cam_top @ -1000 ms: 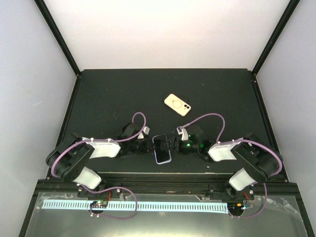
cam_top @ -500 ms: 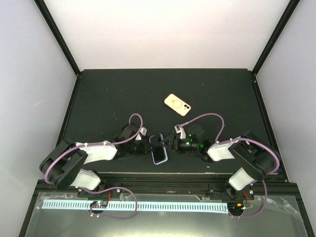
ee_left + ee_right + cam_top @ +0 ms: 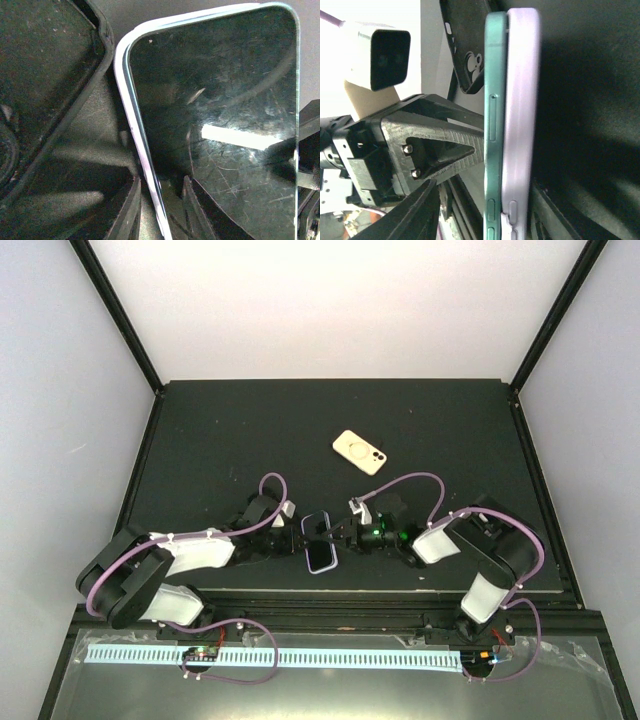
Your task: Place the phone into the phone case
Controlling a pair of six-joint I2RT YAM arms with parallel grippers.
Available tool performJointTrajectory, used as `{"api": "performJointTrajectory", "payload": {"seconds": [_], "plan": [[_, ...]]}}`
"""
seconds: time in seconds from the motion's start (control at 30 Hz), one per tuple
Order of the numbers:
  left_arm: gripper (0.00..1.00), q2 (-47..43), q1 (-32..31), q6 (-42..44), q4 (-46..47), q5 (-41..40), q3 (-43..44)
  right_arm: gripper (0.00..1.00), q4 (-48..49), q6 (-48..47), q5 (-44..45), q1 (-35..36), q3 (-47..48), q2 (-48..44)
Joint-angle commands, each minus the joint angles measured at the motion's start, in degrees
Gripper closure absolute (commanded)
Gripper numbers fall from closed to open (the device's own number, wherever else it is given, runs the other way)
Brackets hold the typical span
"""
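Observation:
The phone, green-edged with a dark screen, lies against the lilac phone case near the table's front edge. The right wrist view shows them edge-on: the green phone is pressed flat against the lilac phone case. My left gripper straddles their left rim. Its fingers stand narrowly open either side of the pale case rim and the glass. My right gripper reaches in from the right. Its jaws are open around both, and one finger is clearly apart from the phone.
A beige case or phone with a ring on its back lies farther back on the black table. A black case lies just beyond the phone, at the left in the left wrist view. The table's front rail is close behind the grippers.
Both grippers and the phone have shifted slightly left. The right jaws have narrowed around phone and case, and the right arm has folded in. The left jaws have widened a little.

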Motion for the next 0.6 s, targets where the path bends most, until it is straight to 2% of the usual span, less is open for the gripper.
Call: {"api": "performJointTrajectory", "payload": {"seconds": [0.0,0.1,0.27,0.43,0.53,0.57], "plan": [[0.74,-0.11,-0.31,0.58,0.11,0.47,-0.35,0.61,3.6,-0.37,-2.32,0.5,1.53,0.82],[0.74,-0.25,-0.32,0.55,0.2,0.5,-0.57,0.69,4.95,0.25,-2.43,0.49,1.32,0.79],[0.73,-0.53,-0.28,0.55,0.21,0.58,-0.62,0.78,4.0,-0.49,-2.35,0.47,1.63,0.41],[0.72,-0.76,-0.23,0.29,0.2,0.58,-0.62,0.94,3.0,-1.82,-1.85,0.42,1.58,0.07],[0.73,-0.66,-0.32,0.2,0.21,0.66,-0.61,0.95,1.77,-2.6,-1.28,0.45,1.5,-0.32],[0.72,-0.61,-0.35,0.2,0.23,0.67,-0.62,0.9,1.23,-2.73,-1.24,0.48,1.62,-0.51]]}}
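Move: The phone lies face up, partly in the lavender case, between my hands. Its middle is about 3 cm left of my right hand, 2 cm back and 2 cm lower, my open right fingers straddling the right long edge; from my left hand it is some 4 cm right and 1 cm back. The black case lies about 15 cm left of my right hand and 5 cm ahead; the cream case some 6 cm right of my right hand and 20 cm ahead. I shut my right fingers across the right long edge, going from half open to nearly closed, so that they pinch the phone and lavender case together, one finger above and one below, while the hand sinks about 1 cm. My left hand stays put, its slightly open fingers still straddling the left rim. ##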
